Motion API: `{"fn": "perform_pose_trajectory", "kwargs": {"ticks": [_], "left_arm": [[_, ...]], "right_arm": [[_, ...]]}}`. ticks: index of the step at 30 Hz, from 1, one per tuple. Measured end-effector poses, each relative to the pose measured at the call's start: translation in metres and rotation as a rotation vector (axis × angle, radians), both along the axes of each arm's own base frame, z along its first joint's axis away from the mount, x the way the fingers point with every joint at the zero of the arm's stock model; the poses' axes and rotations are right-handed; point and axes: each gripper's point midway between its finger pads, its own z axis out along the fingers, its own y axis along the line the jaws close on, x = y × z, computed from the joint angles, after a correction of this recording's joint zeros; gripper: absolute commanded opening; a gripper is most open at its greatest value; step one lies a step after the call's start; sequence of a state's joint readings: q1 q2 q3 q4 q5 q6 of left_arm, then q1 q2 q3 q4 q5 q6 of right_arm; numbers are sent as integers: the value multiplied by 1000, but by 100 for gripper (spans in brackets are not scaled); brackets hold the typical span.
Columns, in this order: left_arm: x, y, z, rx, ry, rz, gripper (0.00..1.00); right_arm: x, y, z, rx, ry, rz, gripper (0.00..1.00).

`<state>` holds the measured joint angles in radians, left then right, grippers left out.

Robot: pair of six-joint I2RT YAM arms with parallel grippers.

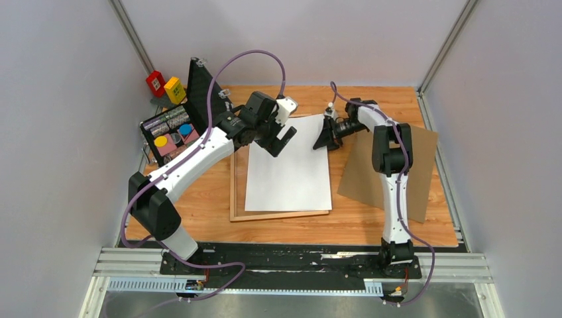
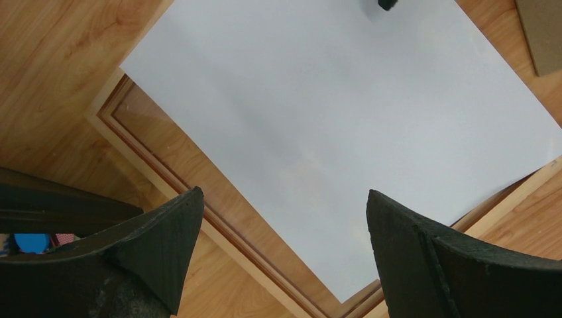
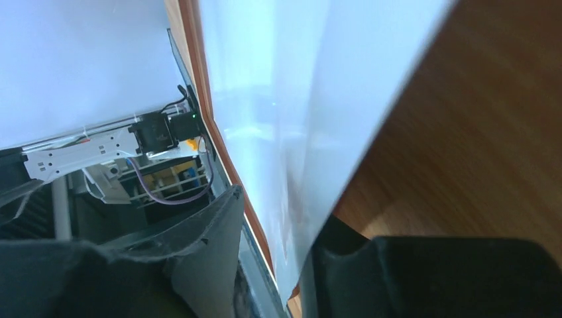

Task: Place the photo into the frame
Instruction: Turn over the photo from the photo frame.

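Observation:
The photo [image 1: 288, 165] lies white side up across the frame [image 1: 278, 215], which rests flat with its pale wood back up. The sheet sits skewed, its right edge reaching over the frame's right rail. My left gripper [image 1: 281, 142] hovers open over the photo's far left part; in the left wrist view the photo [image 2: 331, 119] and the frame's corner [image 2: 192, 179] show between its spread fingers [image 2: 285, 218]. My right gripper [image 1: 328, 136] is at the photo's far right corner. Its jaws [image 3: 281, 218] stand apart, with the photo's edge [image 3: 298, 99] between them and the frame's rail [image 3: 211, 119] beside it.
A plain brown backing board [image 1: 424, 172] lies to the right, partly under the right arm. A black case [image 1: 169, 132] with coloured items stands at the left edge, red and yellow blocks [image 1: 166, 86] behind it. Grey walls enclose the table [image 1: 199, 212].

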<state>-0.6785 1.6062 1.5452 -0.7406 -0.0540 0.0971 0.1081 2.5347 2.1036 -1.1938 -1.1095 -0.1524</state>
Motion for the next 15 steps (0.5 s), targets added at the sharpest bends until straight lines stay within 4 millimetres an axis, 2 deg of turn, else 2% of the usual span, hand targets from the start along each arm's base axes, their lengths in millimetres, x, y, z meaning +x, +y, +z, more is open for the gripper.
{"fn": "perform_pose_trajectory", "kwargs": {"ticks": [3, 7, 10, 15], "left_arm": [[0, 0, 0, 0, -3, -1, 100], [-2, 2, 0, 0, -4, -2, 100], [-2, 2, 1, -2, -6, -2, 100], [-2, 2, 2, -7, -13, -2, 100]], "right_arm": [[-19, -1, -14, -1, 72, -41, 25], [-34, -4, -12, 3, 90, -105, 13], [-31, -5, -1, 18, 36, -142, 2], [-19, -2, 19, 66, -44, -164, 0]]}}
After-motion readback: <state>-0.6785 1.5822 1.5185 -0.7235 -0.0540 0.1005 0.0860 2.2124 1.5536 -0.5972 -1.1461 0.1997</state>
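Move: The photo, white back up, lies across the frame with its right edge already between the right hand's part-open fingers; its middle is about 8 cm to that hand's left, 4 cm nearer the base and 2 cm lower. The frame beneath is centred some 11 cm to the left and 5 cm back, the brown backing board 19 cm to the right and 7 cm back. From the left hand the photo's middle is about 5 cm ahead, 1 cm right and 17 cm below. The right fingers, part-open around the photo's right edge, close fully and pinch that edge in a fresh grip. As they shut, the hand dips about 1.5 cm and slides some 3 cm back along the edge, then climbs about 3 cm while easing forward a little, the wrist turning some 10 degrees clockwise. ##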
